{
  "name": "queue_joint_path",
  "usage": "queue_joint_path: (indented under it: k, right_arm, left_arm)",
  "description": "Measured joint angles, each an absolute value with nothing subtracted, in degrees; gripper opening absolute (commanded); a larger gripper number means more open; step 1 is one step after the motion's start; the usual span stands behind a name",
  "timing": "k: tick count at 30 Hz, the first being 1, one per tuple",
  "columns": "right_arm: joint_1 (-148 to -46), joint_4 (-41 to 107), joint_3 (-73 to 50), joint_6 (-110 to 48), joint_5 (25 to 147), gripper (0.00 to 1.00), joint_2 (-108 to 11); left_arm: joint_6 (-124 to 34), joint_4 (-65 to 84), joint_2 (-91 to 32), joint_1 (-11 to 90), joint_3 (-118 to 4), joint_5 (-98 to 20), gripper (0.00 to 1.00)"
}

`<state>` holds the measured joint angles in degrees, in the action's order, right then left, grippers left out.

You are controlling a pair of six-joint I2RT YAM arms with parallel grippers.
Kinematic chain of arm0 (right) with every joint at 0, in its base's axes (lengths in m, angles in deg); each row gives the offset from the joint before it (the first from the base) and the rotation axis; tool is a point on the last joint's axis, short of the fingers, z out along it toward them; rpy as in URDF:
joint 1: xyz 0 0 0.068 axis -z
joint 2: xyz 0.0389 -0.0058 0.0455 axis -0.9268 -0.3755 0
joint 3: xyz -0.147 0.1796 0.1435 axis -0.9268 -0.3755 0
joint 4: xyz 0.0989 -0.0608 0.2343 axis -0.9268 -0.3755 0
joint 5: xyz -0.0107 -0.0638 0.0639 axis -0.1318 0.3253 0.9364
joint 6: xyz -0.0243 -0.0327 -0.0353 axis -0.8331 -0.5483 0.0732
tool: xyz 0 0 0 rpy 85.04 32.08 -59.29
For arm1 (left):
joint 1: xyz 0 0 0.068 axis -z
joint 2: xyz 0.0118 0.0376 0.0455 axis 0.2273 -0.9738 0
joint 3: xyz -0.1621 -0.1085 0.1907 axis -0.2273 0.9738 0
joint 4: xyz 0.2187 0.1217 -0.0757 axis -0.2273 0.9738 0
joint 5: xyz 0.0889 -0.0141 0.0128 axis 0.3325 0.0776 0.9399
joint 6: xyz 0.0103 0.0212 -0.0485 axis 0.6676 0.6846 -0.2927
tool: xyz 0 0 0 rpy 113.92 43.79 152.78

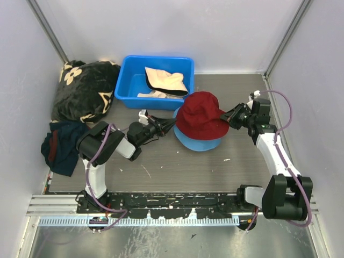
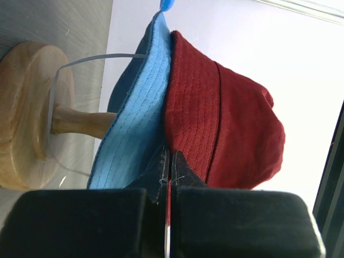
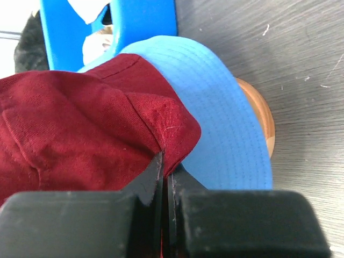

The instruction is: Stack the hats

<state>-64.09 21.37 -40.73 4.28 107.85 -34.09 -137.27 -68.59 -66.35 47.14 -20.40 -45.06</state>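
A dark red hat [image 1: 200, 114] sits on top of a light blue hat [image 1: 198, 143] in the middle of the table, both over a wooden stand [image 2: 27, 113]. My left gripper [image 1: 171, 124] is shut on the red hat's brim at its left side, a sliver of red showing between the jaws [image 2: 170, 158]. At the hat's right side, my right gripper [image 1: 226, 115] pinches the red brim too [image 3: 165, 161]. The blue brim [image 3: 226, 118] spreads out below the red one [image 3: 80, 134]. A cream hat [image 1: 164, 80] lies in the blue bin [image 1: 129, 88], with more cream fabric under it.
A black blanket with cream flowers [image 1: 86, 88] is bunched at the back left. A navy cloth with red trim [image 1: 63, 145] lies in front of it by the left wall. The bin stands against the back wall, just behind the stacked hats.
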Motion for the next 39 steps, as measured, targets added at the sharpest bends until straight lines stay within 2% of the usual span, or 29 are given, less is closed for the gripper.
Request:
queue_joint_path:
  k: [6,18,24,37,39]
  right_arm:
    - [-63.7,22.6,-41.8,2.6,110.2,0.09,-37.7]
    - [-59.5,27.2,-45.3,3.5,118.2,0.35,-37.5]
    - [-56.9,33.3,-49.3,9.9,123.7,0.48,-36.9]
    - [-51.4,55.2,-58.9,27.4,132.7,0.47,-37.1]
    - [-50.6,59.9,-61.3,30.3,133.7,0.45,-37.8]
  left_arm:
    - [-136.7,-69.7,-66.4,44.1,-18.1,-49.1,0.0]
    - [-136.2,-70.7,-66.4,40.4,-16.7,-56.0,0.0]
    - [-136.2,-70.4,-66.4,40.2,-19.4,-57.6,0.0]
    - [-136.2,-69.8,-66.5,40.1,-19.3,-58.8,0.0]
    - [-136.2,-69.8,-66.6,40.1,-19.3,-58.8,0.0]
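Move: The red hat's brim is already pinched between my two hands, its middle about 11 cm right and 1 cm ahead of my left hand, some 4 cm higher. The blue hat under it, on the hat stand, centres about 9 cm right, 3 cm back and 2 cm below. The bin stands 8 cm left and 16 cm ahead. From my right hand the blue hat lies some 9 cm left, 3 cm back, 4 cm lower, the red hat 7 cm left, level ahead and 1 cm above. I let go of the red brim with my right hand: it sinks about 2 cm, the fingers open to around half, then it rolls some 30 degrees, left side rising, while easing a couple of centimetres back and slightly right. My left hand keeps its pinch and draws the brim about 3 cm left, dipping 2 cm and coming back up most of the way. ##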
